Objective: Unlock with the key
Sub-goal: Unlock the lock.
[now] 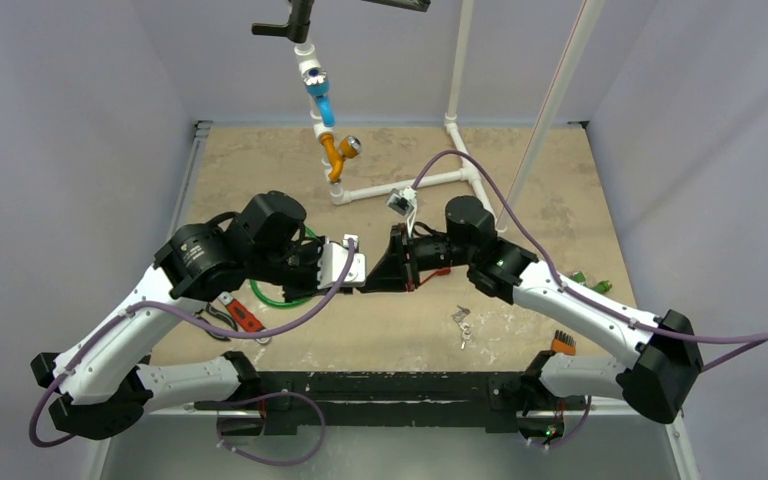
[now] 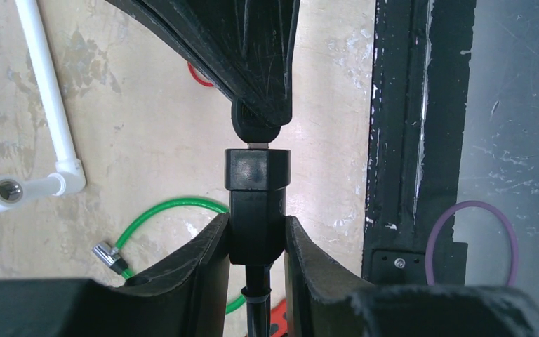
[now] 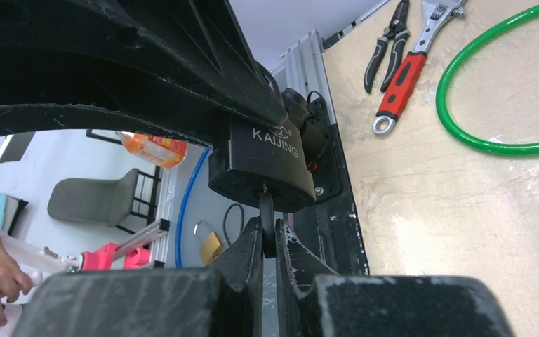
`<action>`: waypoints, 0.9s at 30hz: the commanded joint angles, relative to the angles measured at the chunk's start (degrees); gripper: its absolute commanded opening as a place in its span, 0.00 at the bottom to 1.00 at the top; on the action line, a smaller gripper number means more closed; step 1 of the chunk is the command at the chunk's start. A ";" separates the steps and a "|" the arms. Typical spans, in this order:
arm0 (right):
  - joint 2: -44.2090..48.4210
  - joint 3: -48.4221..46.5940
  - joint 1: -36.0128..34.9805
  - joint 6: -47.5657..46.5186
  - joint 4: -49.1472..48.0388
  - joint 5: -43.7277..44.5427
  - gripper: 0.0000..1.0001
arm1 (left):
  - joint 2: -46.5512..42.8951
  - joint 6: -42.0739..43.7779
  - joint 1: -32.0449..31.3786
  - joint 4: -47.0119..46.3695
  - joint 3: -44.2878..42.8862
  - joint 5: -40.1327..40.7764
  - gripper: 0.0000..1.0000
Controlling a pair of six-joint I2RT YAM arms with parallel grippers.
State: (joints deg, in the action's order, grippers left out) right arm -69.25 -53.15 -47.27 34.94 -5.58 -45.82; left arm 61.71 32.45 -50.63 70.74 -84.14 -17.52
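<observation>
A black padlock [image 2: 256, 200] marked KAIJING [image 3: 260, 165] is held in the air over the table, with my left gripper [image 2: 256, 242] shut on its body. Below it a green cable [image 2: 175, 205] loops over the table. The key's black head [image 3: 268, 228] stands at the lock's keyhole, its blade hidden inside, and my right gripper [image 3: 268, 239] is shut on that head. In the top view both grippers meet tip to tip above the middle of the table, left [image 1: 353, 272] and right [image 1: 372, 276]. In the left wrist view the key head [image 2: 255, 130] shows just past the lock.
A red-handled wrench [image 1: 243, 313] and pliers [image 1: 222, 318] lie at the near left. Loose keys [image 1: 462, 322] lie near the front middle. A white pipe frame [image 1: 430, 182] with blue and orange valves stands at the back. An orange brush [image 1: 561, 343] sits near the right base.
</observation>
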 commanded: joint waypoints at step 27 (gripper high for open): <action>11.97 -4.04 -2.16 -21.51 2.51 11.62 0.52 | 0.44 -8.35 5.01 -9.89 -1.82 -15.85 0.00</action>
State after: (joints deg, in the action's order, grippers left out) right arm -56.75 -57.08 -47.88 16.40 0.54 -30.04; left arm 62.26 25.19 -46.17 64.38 -83.66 -29.50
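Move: The right hand has the key's black head between its closed fingers, right at its hand point, with the blade in the padlock; the lock body is about 4 cm to its left. The red cable loop lies some 9 cm ahead, 10 cm to its right and 26 cm below, the spare keys 18 cm right at table height. From the left hand, which holds the lock, the key head is roughly 6 cm to the right, 1 cm ahead and 3 cm lower. The right hand lets go of the key's head, opening its fingers to about half, eases out to the right and a little forward, then mostly rises, ending some 7 cm higher and 3–4 cm farther right, while the wrist rolls roughly 25 degrees and the fingers swing slightly clockwise. The left hand keeps its grip on the padlock and carries it 2–3 cm right and about 2 cm up, tipping its down-slanting fingers some 10 degrees towards level. ##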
